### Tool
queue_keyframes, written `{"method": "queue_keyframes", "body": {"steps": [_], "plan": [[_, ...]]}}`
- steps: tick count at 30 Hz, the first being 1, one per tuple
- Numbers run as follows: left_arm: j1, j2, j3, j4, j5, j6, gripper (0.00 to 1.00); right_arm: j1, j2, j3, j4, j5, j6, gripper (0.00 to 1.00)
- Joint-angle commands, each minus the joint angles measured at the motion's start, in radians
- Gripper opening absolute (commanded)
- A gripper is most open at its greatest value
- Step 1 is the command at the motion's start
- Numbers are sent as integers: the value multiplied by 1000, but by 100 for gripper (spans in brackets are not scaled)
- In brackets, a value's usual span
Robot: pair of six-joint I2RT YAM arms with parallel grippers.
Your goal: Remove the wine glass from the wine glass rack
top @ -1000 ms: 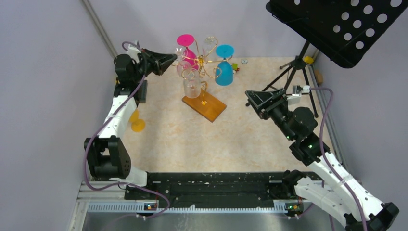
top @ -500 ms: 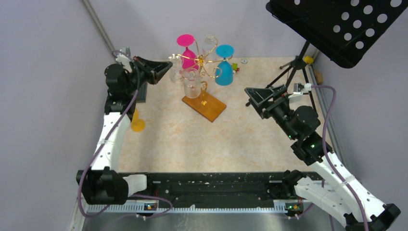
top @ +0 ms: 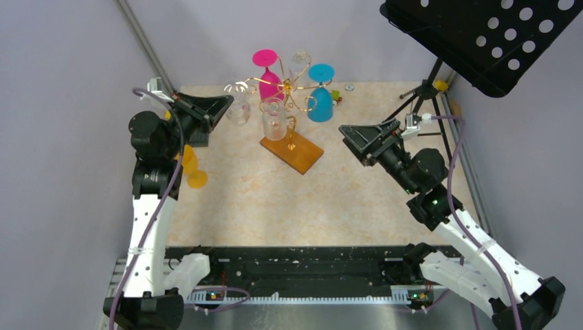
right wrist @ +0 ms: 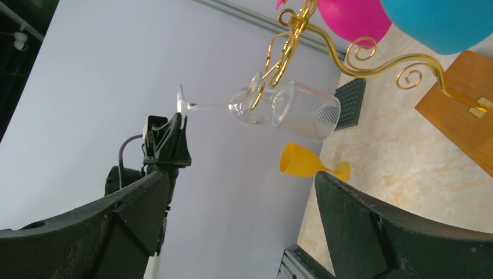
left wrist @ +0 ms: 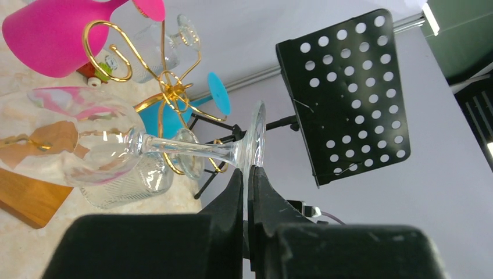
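Observation:
The wine glass rack [top: 291, 88], gold wire on an orange-brown wooden base [top: 297, 155], stands at the back centre. A pink glass [top: 268, 74], a blue glass [top: 320, 100] and a clear ribbed glass [top: 273, 121] hang on it. My left gripper [top: 227, 103] is shut on the foot of a clear wine glass [top: 238, 111], held in the air just left of the rack's arms. The left wrist view shows the foot disc [left wrist: 256, 138] pinched between my fingers [left wrist: 232, 186]. My right gripper [top: 354, 141] is open and empty, right of the rack.
A yellow glass [top: 192, 169] stands upright on the table at the left. A black block [top: 199, 135] sits near the left arm. A black perforated music stand [top: 481, 34] on a tripod [top: 419, 103] overhangs the back right. Small items lie behind the rack.
My left arm has drawn back to the left with the clear wine glass, away from the rack's arms. My right gripper has shifted slightly left and up.

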Motion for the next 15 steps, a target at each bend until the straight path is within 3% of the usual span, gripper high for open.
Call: {"method": "queue_keyframes", "body": {"steps": [1, 4, 7, 15], "plan": [[1, -117, 52, 22, -57, 1, 0, 36, 42, -5, 190, -54, -12, 98], [2, -140, 65, 39, -24, -60, 0, 68, 92, -12, 320, -70, -23, 98], [2, -148, 47, 155, 48, -181, 0, 108, 128, -36, 499, -55, -33, 98], [2, -186, 66, 311, 116, -374, 0, 143, 244, 58, 608, -90, -70, 98]]}}
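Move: The clear wine glass hangs bowl-down from the left fingers, already free of the rack, its middle about 8 cm below that hand and 2 cm ahead and to the right. The ribbed glass is 4 cm ahead, 7 right and 11 below; the pink glass 18 ahead, 5 right and 13 below. From the empty right hand the clear glass is some 18 cm left, 7 ahead, and the blue glass 15 ahead, 4 left and 5 below. The clear wine glass, still pinched by its foot, is carried up and back away from the rack by the left hand, about 8 cm each way, as the wrist tilts some 15 degrees. The right hand, fingers staying wide open, comes about 6 cm left and 3 cm up towards the glass, tipping its fingers up and swinging counter-clockwise. ##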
